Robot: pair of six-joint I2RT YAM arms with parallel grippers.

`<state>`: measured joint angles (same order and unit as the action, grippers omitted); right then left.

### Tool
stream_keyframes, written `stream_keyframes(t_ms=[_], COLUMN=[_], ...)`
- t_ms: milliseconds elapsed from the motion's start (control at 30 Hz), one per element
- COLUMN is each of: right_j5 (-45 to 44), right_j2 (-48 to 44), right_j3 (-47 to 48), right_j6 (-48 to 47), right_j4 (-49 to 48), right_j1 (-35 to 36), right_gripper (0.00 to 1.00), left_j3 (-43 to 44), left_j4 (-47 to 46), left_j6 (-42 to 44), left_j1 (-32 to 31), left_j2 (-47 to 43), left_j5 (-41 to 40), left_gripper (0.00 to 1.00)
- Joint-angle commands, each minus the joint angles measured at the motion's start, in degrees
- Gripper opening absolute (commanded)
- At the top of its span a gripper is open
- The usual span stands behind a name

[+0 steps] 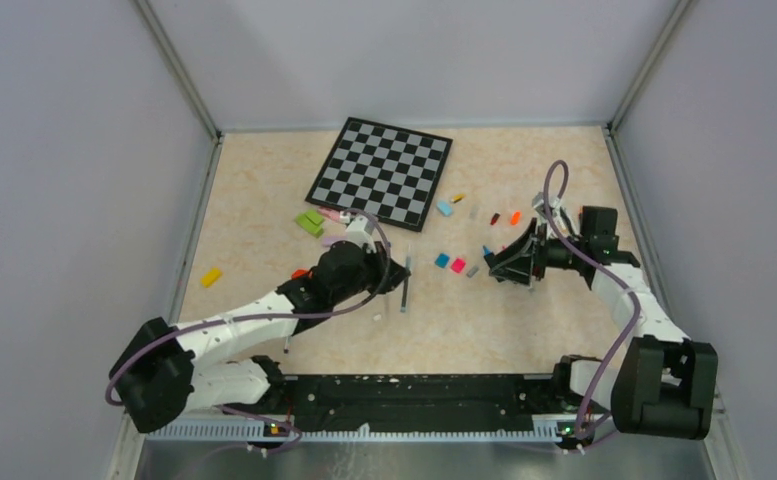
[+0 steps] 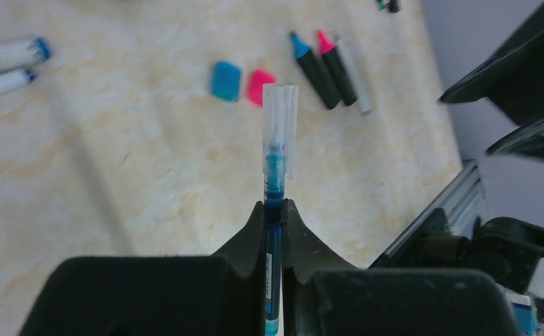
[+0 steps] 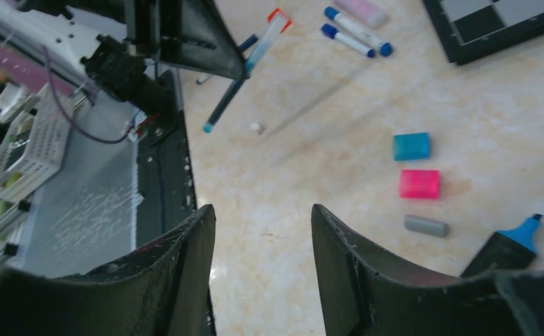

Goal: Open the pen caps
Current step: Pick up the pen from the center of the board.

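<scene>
My left gripper point(image 2: 274, 206) is shut on a thin blue pen point(image 2: 274, 238) held above the table. The pen's clear cap point(image 2: 280, 126) sits on the end that sticks out past the fingertips. In the top view that gripper point(image 1: 389, 268) is at the table's middle, and the pen's capped end points towards the back edge. My right gripper point(image 3: 263, 213) is open and empty, a short way right of the pen point(image 3: 230, 98). A blue cap point(image 3: 411, 146), a pink cap point(image 3: 419, 183) and a grey cap point(image 3: 426, 225) lie loose between the two grippers.
A checkered board point(image 1: 382, 170) lies at the back. Two white markers with blue caps point(image 3: 356, 24) rest near it. An uncapped blue highlighter point(image 3: 507, 245) lies under my right gripper. Green pieces point(image 1: 310, 222) and a yellow one point(image 1: 210, 277) lie on the left. More caps point(image 1: 515, 216) lie at the right rear.
</scene>
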<state>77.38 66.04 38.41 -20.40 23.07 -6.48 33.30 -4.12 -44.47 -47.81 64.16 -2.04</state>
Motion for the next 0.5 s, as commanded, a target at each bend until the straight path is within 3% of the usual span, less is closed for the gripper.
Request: stream_keyframes(t_ms=[0, 333, 467], right_j5=[6.78, 1.65, -3.93], right_j2=[-1.75, -0.86, -0.56], right_j3=[-3.12, -6.6, -6.16], right_j6=[13.24, 26.41, 26.03], right_j4=[-16.98, -29.89, -28.55], right_j1=[3.73, 6.13, 6.13], right_gripper=[0.52, 0.55, 0.53], left_j3=[0.73, 12.2, 14.85], left_j4=[-28.72, -44.17, -46.4], left_j6=[0.45, 1.16, 1.87], left_j1=[-1.59, -7.63, -9.88], left_j2=[6.51, 25.17, 28.55], left_j5=[5.84, 0.31, -2.87], left_gripper=[0.0, 0.0, 0.0])
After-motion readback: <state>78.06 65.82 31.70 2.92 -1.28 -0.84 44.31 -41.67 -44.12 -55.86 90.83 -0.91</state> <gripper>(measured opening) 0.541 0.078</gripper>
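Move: The left hand already holds the pen, cap end forward. The right gripper's open fingers, where the pen is being taken, are roughly 18 cm to its right, about level with it and 3 cm higher. On the table some 13 cm below, the blue cap lies 9 cm ahead and 10 cm right, the pink cap 8 ahead and 14 right, and the grey cap 6 ahead and 18 right. From the right hand, the pen is 18 cm left and 3 cm below. Still pinching the pen, the left hand sweeps it about 13 cm right towards the open right gripper, rising some 5 cm as its fingers tip up about 25 degrees towards level. The right hand eases 2.5 cm left to meet it, dipping slightly back and partly returning, fingers staying half open. ##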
